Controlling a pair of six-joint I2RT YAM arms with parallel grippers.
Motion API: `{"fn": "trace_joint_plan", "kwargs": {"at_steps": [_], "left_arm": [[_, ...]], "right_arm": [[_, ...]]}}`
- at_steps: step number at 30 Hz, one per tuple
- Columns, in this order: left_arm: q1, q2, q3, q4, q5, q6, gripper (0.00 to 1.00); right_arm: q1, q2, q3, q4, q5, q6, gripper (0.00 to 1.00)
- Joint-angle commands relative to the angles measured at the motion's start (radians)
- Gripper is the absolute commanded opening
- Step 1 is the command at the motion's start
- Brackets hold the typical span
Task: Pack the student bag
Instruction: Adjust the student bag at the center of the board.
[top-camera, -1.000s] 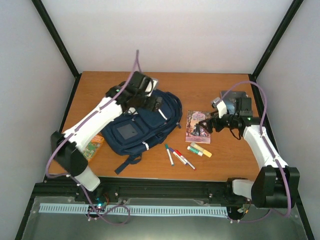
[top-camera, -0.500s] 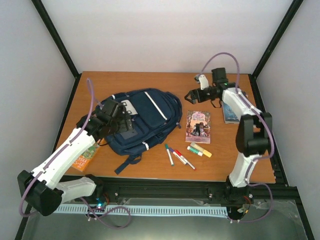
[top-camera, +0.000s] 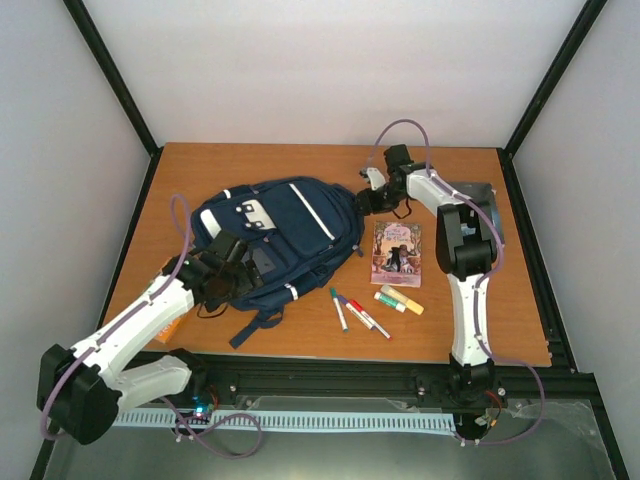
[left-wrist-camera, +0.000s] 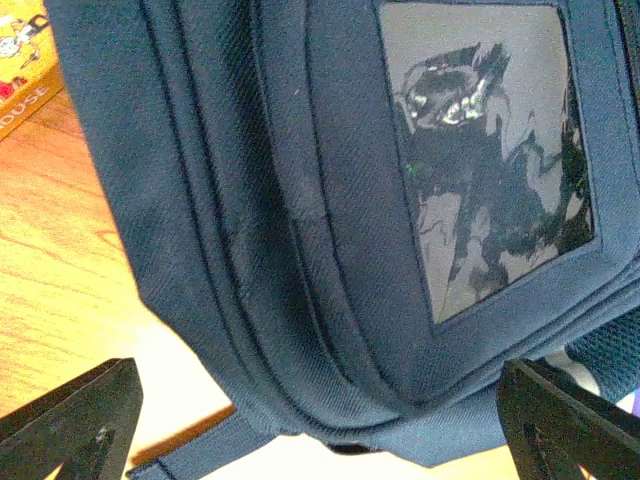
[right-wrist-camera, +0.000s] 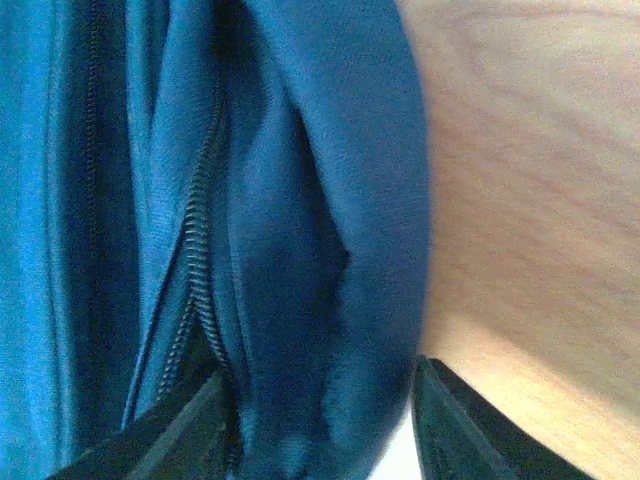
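The student bag, navy with thin white stripes, lies flat on the wooden table left of centre. My left gripper hangs over its near-left corner. In the left wrist view that gripper is open, its fingers far apart on either side of the bag's bottom edge and the grey window patch. My right gripper is at the bag's far right edge. Seen from the right wrist, this gripper has a fold of blue fabric beside the zip filling the gap, both fingers against it.
A purple book lies right of the bag. Three markers and a yellow-green stick lie in front of the book. An orange book sits under my left arm, its corner showing as the orange book.
My left arm drew back from the bag's top to its near-left corner and its jaws stayed wide open. My right arm swung left to the bag's edge and its jaws narrowed onto the fabric.
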Motion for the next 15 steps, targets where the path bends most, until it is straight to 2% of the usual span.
{"fn": "trace_joint_plan", "kwargs": {"at_steps": [1,2,5,10,15], "left_arm": [[0.005,0.053,0.004,0.101,-0.036,-0.035,1.00],[0.007,0.079,0.007,0.122,-0.053,-0.030,1.00],[0.008,0.185,0.030,0.172,-0.151,-0.014,1.00],[0.023,0.377,0.140,0.249,-0.378,0.057,1.00],[0.061,0.587,0.319,0.352,-0.404,0.173,1.00]], "right_arm": [[0.028,0.013,0.003,-0.054,-0.079,-0.011,0.39],[0.028,-0.001,-0.014,-0.055,-0.089,-0.017,0.29],[0.028,-0.061,-0.088,-0.040,-0.118,-0.034,0.14],[0.028,-0.173,-0.243,-0.014,-0.182,-0.046,0.04],[0.041,-0.266,-0.411,0.045,-0.224,-0.047,0.03]]}}
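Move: The student bag's right end lies practically at the right fingers, some 2 cm left and 1 cm lower; the pink book is about 12 cm back and 10 cm right of that hand, 4 cm below. From the left hand, the bag's clear pocket is roughly 7 cm ahead, 6 cm right and 4 cm down; the orange book lies about 4 cm back and 17 cm left, 8 cm below. Right hand pinches the bag's right end, dragging back about 7 cm; open left hand sinks, pushing forward 8 cm. ##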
